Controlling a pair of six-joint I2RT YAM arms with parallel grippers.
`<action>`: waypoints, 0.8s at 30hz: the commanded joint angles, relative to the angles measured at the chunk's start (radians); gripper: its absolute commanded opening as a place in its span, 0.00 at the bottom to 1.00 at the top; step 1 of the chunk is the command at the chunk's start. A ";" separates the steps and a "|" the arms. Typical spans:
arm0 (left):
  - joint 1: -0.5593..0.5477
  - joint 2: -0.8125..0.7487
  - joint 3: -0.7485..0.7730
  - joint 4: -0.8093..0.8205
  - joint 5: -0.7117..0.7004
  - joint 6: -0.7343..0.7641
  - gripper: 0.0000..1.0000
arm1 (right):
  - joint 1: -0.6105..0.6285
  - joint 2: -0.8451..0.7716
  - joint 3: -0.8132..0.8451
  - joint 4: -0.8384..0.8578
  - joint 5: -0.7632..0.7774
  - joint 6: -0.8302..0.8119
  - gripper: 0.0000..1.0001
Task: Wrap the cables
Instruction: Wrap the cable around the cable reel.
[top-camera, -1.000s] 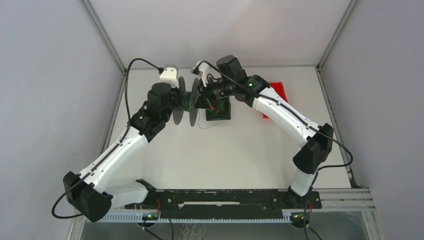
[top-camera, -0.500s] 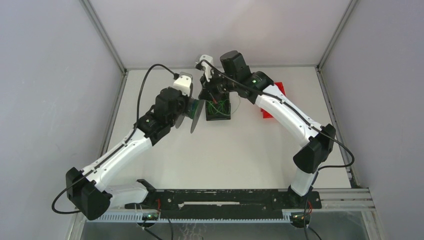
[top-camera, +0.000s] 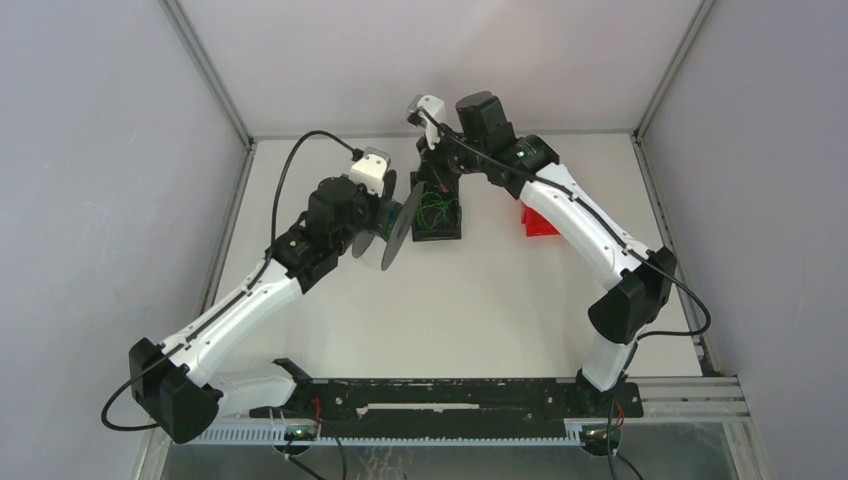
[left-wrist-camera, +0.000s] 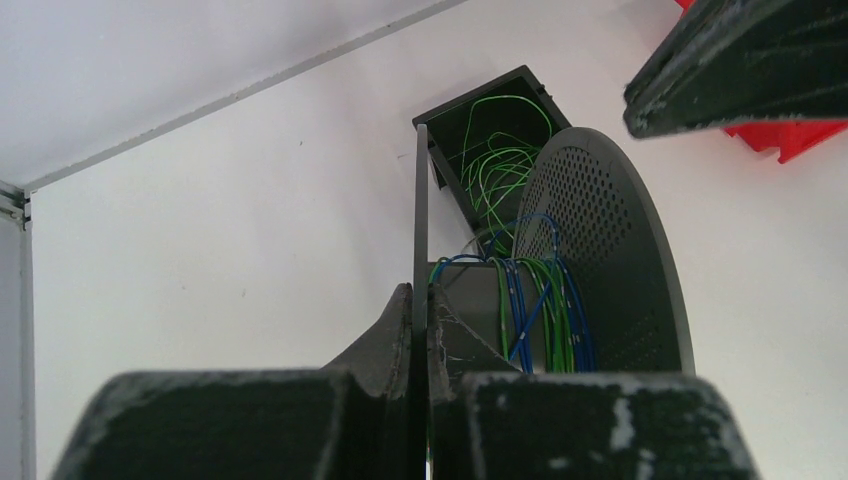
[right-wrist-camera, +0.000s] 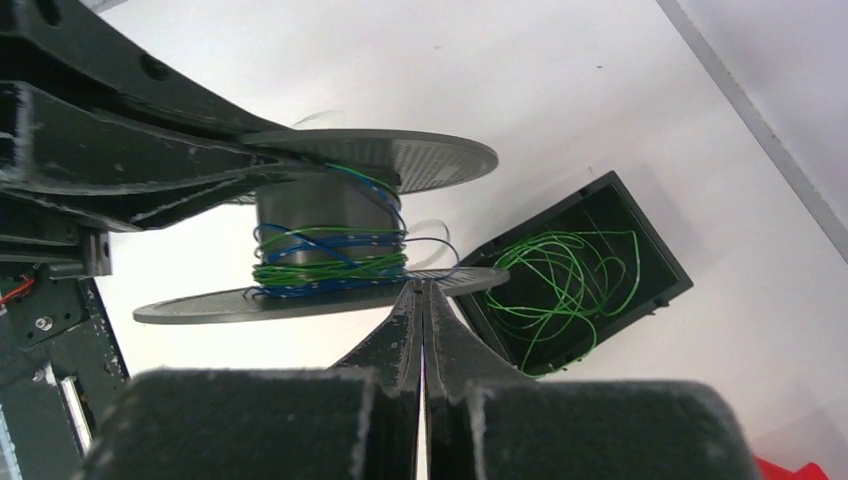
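Observation:
A dark grey spool (top-camera: 398, 226) hangs above the table, and my left gripper (left-wrist-camera: 420, 300) is shut on its thin flange (left-wrist-camera: 421, 215). Green and blue cables (left-wrist-camera: 545, 305) are wound round its hub (right-wrist-camera: 320, 215). More loose green cables (right-wrist-camera: 560, 275) lie coiled in a black box (top-camera: 437, 232) just beyond the spool. My right gripper (right-wrist-camera: 422, 290) is shut, its tips at the edge of the lower flange (right-wrist-camera: 300, 300). I see nothing clearly between them. It hovers over the box (left-wrist-camera: 500, 130).
A red bin (top-camera: 540, 220) stands right of the box, under the right arm. White walls close the table on three sides. The arms' black base rail (top-camera: 440, 400) runs along the near edge.
The left arm has swung the spool right toward the box and tilted it. The right gripper has pulled back and up to the right, uncovering the green cables in the box.

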 joint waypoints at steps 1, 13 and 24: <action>0.000 -0.044 -0.006 0.059 0.011 -0.015 0.00 | -0.052 -0.049 0.001 0.024 -0.086 0.032 0.04; 0.118 -0.050 0.154 -0.053 0.126 -0.183 0.00 | -0.204 -0.217 -0.408 0.398 -0.320 0.284 0.52; 0.145 -0.099 0.332 -0.174 0.232 -0.248 0.00 | -0.260 -0.110 -0.529 0.613 -0.506 0.377 0.70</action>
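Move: The cable reel, already pinched by one flange, has its middle about 3 cm ahead of the left hand, 5 cm to its right and 2 cm below. From the right hand, closed just beside the windings, that middle lies some 6 cm left, 2 cm back and 4 cm below. On the table, the dark box stands about 16 cm ahead of the right hand, 6 cm right and 28 cm below; the red box is roughly 27 cm right of the dark one. The reel stays gripped by its flange as the left hand eases left, dipping about a centimetre, then lifts it quickly to end some 5 cm higher, rolling about 15 degrees with its right side rising. Meanwhile the right fingers open wide, letting go of the cable, and the hand withdraws from the reel, about 6 cm right and 5 cm down, first dipping back, then forward again, and rolling left side up. ##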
